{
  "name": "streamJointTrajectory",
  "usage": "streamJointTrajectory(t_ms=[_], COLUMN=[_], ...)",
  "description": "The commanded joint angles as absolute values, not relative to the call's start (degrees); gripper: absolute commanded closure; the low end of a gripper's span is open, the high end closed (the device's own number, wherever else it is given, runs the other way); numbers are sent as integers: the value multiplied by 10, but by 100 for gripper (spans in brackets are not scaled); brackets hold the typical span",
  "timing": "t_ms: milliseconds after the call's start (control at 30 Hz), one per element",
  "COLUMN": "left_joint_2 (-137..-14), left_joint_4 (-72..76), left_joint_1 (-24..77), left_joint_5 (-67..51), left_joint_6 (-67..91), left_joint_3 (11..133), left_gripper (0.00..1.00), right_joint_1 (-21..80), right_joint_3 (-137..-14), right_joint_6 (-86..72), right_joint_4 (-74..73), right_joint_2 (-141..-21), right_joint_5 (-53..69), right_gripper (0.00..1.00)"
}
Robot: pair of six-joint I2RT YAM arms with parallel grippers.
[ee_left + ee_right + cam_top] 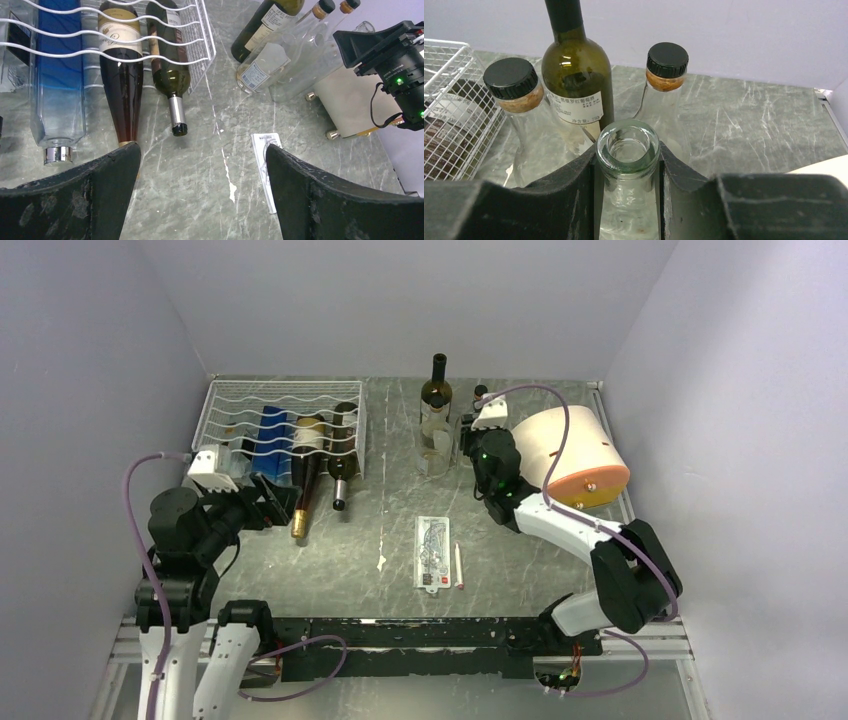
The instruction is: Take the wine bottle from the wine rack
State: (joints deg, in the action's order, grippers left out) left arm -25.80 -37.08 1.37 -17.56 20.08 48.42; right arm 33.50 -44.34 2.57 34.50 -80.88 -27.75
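Note:
The white wire wine rack (222,400) stands at the back left and holds several lying bottles: a blue-tinted clear one (57,90), an amber wine bottle (122,90) with a gold top, and a dark green wine bottle (170,75) with a silver neck. My left gripper (202,152) hovers open over bare table just in front of their necks, holding nothing. My right gripper (628,167) is shut on the neck of an upright, uncapped clear glass bottle (628,150), which stands right of the rack.
Behind the held bottle stand a dark green wine bottle (576,75) and two clear capped bottles (514,85) (667,62). A cream drum-shaped object (575,455) lies at the right. A printed card (432,550) and a small stick (458,565) lie mid-table.

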Motion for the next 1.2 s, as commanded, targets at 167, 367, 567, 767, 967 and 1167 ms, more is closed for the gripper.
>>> streamJointTrajectory(t_ms=[167,367,567,767,967,1167], left_joint_2=[-275,-282,-287,-293,-303,-312], left_joint_4=[-350,-347,-345,-345,-337,-331], left_joint_1=[8,1,-4,-16,-42,-79], left_joint_5=[-189,-195,-202,-211,-250,-281], left_joint_6=[205,205,202,201,197,190], left_joint_3=[480,480,479,479,469,467], left_gripper=[3,2,1,1,1,1], right_joint_1=[324,322,322,323,323,325], right_joint_3=[-431,-427,-437,-454,-488,-500], right_joint_6=[10,10,11,-9,-47,-72], right_joint_4=[411,382,333,224,68,-19], right_joint_2=[-814,-796,-768,-715,-632,-562], right_joint_5=[-286,-278,-261,-229,-166,-65], right_gripper=[93,53,24,2,0,0])
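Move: The clear bottle is gripped by the neck in the right fingers, its middle about 10 cm straight below. At that height a second clear bottle stands some 6 cm left and 2 cm farther out, a capped one 6 cm ahead and 2 right, the green bottle 8 ahead and 6 left. From the left hand, the brown bottle lies roughly 16 cm ahead and 20 below, the dark wine bottle 19 ahead, 6 right and equally low. The clear bottle is held still by the neck at first, then the right fingers spread wide and let go. The right hand backs away and rises together, about 7 cm each, swinging some 10 degrees counter-clockwise. Meanwhile the open left hand eases down and forward about 2.5 cm towards the brown bottle, touching nothing. ##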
